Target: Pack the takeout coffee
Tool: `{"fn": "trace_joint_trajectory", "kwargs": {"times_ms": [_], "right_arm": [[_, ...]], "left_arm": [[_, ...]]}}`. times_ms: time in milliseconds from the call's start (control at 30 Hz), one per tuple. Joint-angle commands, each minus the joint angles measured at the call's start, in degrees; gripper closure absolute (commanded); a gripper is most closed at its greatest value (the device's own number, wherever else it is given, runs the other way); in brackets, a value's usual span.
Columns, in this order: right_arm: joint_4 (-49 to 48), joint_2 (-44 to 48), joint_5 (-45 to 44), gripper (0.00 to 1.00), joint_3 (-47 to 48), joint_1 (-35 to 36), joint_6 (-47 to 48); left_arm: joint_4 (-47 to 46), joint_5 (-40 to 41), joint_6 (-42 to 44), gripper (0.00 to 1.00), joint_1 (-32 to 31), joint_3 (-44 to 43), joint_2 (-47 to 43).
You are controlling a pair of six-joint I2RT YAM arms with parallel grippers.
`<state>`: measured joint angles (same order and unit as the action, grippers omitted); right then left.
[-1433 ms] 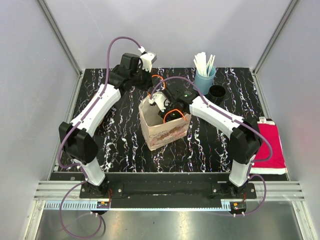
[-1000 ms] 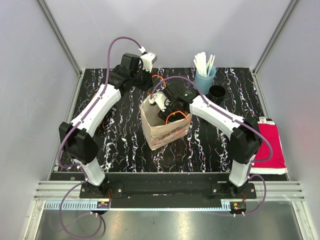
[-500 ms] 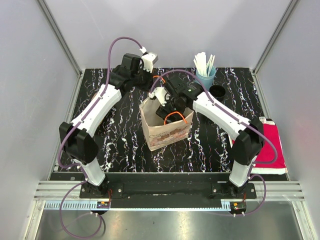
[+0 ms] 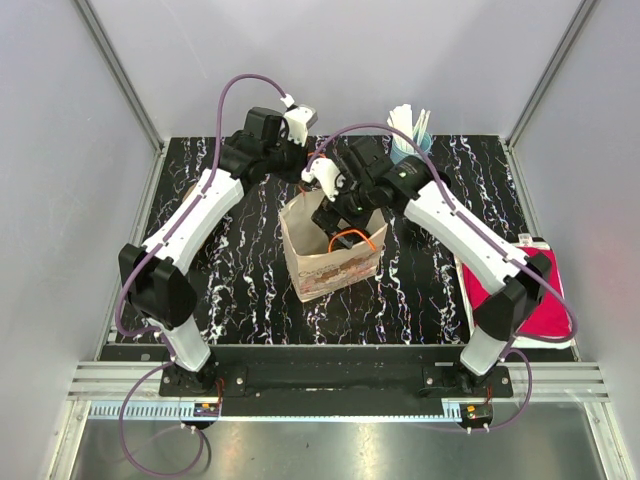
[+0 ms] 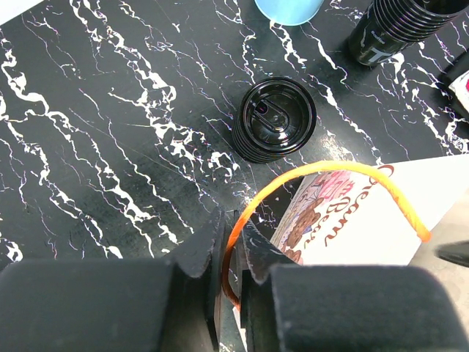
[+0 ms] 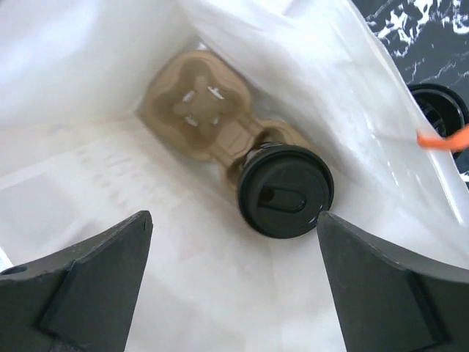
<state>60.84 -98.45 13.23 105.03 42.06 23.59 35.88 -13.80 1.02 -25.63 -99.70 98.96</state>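
Note:
A brown paper bag (image 4: 325, 262) stands open in the middle of the table. In the right wrist view a black-lidded coffee cup (image 6: 286, 189) sits in one slot of a cardboard carrier (image 6: 198, 106) on the bag's floor. My right gripper (image 6: 234, 227) hangs open over the bag's mouth above the cup, touching nothing; from above the right gripper (image 4: 342, 212) is at the bag's back rim. My left gripper (image 5: 231, 246) is shut on the bag's orange handle (image 5: 322, 172) at the back left corner, where the left gripper (image 4: 298, 180) shows from above.
A stack of black lids (image 5: 276, 119) lies just behind the bag. A blue cup (image 4: 410, 150) of white stirrers stands at the back right, with stacked black cups (image 5: 396, 26) beside it. A red packet (image 4: 538, 290) lies at the right edge.
My right gripper has opened wide and risen toward the back out of the bag, with the cup left in the carrier. The left arm has stayed at the handle.

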Motion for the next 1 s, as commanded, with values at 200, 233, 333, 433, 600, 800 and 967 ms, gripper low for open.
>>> {"fn": "trace_joint_trajectory", "kwargs": {"times_ms": [200, 233, 333, 433, 600, 800, 967], "right_arm": [[3.1, 7.1, 6.5, 0.00, 6.1, 0.4, 1.7], [3.1, 7.5, 6.3, 0.00, 6.5, 0.4, 1.8], [2.4, 8.7, 4.2, 0.00, 7.6, 0.3, 2.1], [1.7, 10.0, 1.6, 0.00, 9.0, 0.3, 2.2], [0.4, 11.7, -3.6, 0.00, 10.8, 0.3, 2.2], [-4.3, 13.5, -14.8, 0.00, 10.6, 0.0, 1.2], [-11.4, 14.3, -23.0, 0.00, 9.2, -3.0, 0.4]], "left_arm": [[-2.2, -1.6, 0.6, 0.74, -0.3, -0.8, -2.1], [-2.3, -1.6, 0.7, 0.72, -0.2, -0.8, -2.2], [-2.3, -1.6, 1.0, 0.65, -0.3, -0.6, -2.5], [-2.3, -1.9, 1.1, 0.52, -0.4, -0.4, -2.9], [-2.2, -2.6, 1.5, 0.38, -0.4, -0.2, -3.8], [-2.7, -4.7, 2.3, 0.18, -0.5, 0.6, -5.3], [-3.0, -8.1, 3.5, 0.01, -0.7, 1.0, -6.8]]}}
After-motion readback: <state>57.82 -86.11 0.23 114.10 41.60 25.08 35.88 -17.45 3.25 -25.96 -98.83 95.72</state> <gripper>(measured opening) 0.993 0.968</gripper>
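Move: The bag's far handle is between the left hand's nearly shut fingertips; the lidded coffee cup in the bag lies about 11 cm back, 10 cm right and 15 cm below that hand. The right hand is open in the bag's mouth, with the cup 13 cm below it, about 2 cm right and level forward. The near handle arcs 3 cm back and 3 cm right of it, 2 cm lower; the lid stack stands 13 cm ahead, 5 cm right, 20 cm below. The left fingers let go of the bag's far handle, spreading from almost shut to wide while the hand holds its place, then the hand starts to lift and draw back by about 2 cm. Meanwhile the right hand, fingers still wide, rises some 15 cm out of the bag, away from the cup, easing back about 2 cm at first, then swinging about 5 cm right and forward again as the fingers tip up. ##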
